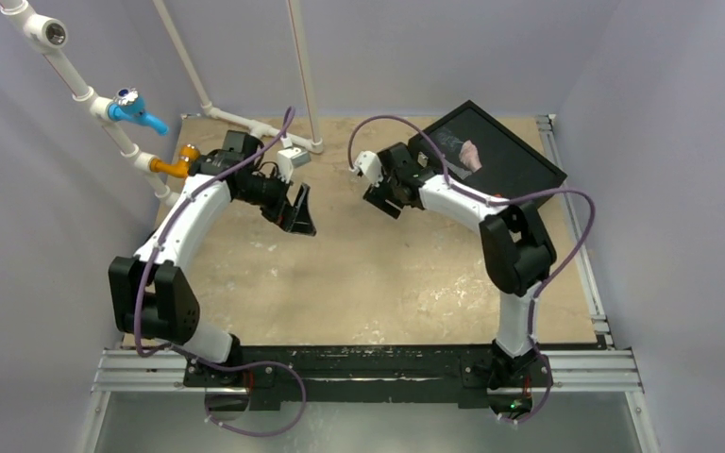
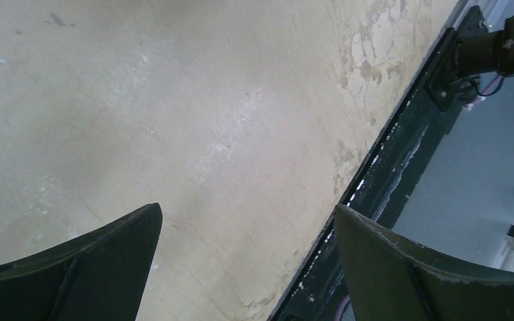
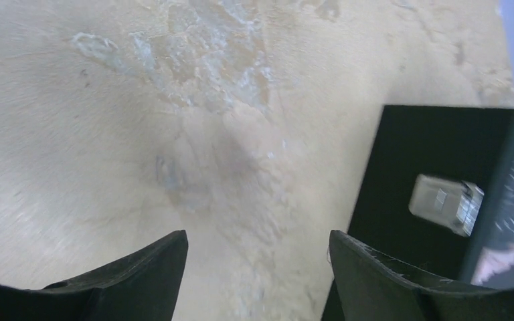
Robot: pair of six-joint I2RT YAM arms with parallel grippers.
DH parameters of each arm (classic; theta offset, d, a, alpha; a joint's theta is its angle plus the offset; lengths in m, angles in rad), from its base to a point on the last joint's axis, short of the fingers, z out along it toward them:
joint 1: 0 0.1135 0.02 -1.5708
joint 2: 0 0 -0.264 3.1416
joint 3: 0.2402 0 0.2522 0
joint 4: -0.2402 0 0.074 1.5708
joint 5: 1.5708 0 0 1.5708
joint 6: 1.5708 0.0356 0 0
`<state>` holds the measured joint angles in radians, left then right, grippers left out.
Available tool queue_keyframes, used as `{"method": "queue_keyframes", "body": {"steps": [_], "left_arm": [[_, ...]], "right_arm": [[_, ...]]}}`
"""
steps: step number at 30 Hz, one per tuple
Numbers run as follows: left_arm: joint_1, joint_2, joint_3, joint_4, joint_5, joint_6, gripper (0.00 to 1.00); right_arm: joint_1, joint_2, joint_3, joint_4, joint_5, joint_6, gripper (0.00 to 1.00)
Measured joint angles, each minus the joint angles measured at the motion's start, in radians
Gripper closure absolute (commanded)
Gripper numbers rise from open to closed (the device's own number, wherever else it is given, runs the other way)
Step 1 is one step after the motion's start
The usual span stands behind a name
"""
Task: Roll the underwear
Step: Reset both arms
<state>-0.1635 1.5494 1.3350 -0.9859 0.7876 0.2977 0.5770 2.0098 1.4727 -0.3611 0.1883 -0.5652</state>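
Observation:
The underwear (image 1: 472, 151) is a small pale pink bundle lying inside the black tray (image 1: 529, 175) at the back right. In the right wrist view a pink corner of the underwear (image 3: 498, 262) shows in the tray (image 3: 428, 154) to the right of the fingers. My right gripper (image 1: 380, 196) (image 3: 258, 244) hovers over bare table just left of the tray, open, with nothing between its fingers. My left gripper (image 1: 300, 212) (image 2: 247, 221) hangs over the table's middle left, open and empty, far from the underwear.
White pipes with a blue valve (image 1: 135, 109) and an orange fitting (image 1: 181, 162) run along the back left. The small white camera mount on my left gripper shows near a pipe foot. The black rail (image 2: 401, 160) marks the near table edge. Grey walls close in both sides.

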Motion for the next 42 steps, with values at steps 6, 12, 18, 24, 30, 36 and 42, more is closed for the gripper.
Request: {"method": "queue_keyframes", "body": {"steps": [6,12,18,24,30,36,42], "left_arm": [[0.0,-0.145,-0.057,0.093,-0.101,-0.029,0.0],[0.005,-0.286,-0.11,0.194,-0.23,-0.072,0.0],[0.014,-0.405,-0.158,0.292,-0.337,-0.105,0.0],[0.02,-0.502,-0.23,0.347,-0.428,-0.142,0.0],[0.02,-0.65,-0.267,0.378,-0.502,-0.156,0.0],[0.022,-0.807,-0.357,0.415,-0.562,-0.155,0.0],[0.024,-0.901,-0.447,0.446,-0.576,-0.148,0.0]], "right_arm": [[-0.018,-0.256,-0.093,0.008,-0.01,0.092,0.06],[-0.1,-0.55,-0.205,0.053,-0.025,0.172,0.01],[-0.217,-0.769,-0.339,0.089,-0.054,0.224,0.01],[-0.227,-0.957,-0.448,0.098,-0.096,0.254,0.01],[-0.227,-1.131,-0.605,0.19,-0.14,0.279,0.01],[-0.241,-1.17,-0.649,0.22,-0.128,0.305,0.01],[-0.287,-1.22,-0.656,0.238,-0.13,0.311,0.01]]}}
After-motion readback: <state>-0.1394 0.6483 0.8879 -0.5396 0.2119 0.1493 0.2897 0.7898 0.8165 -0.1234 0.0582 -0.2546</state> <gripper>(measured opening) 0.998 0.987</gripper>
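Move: Beside the closed black box, the empty right hand has the pink rolled underwear about 19 cm to its right and 11 cm ahead, nearly level with it; the box's middle is some 23 cm right, 8 cm ahead. From the left hand the underwear lies roughly 38 cm right, 22 cm ahead and 14 cm lower. The orange tap stands about 23 cm to that hand's left and 12 cm ahead. Lifting quickly some 24 cm, the right hand also swings about 15 cm right and 13 cm back, tilting its fingers up out of their downward point and opening them fully. The left, still wide open, rises and moves left about 10 cm each, easing forward slightly before drawing back, while its fingers tip up and swing counter-clockwise to face forward. Neither touches anything. ##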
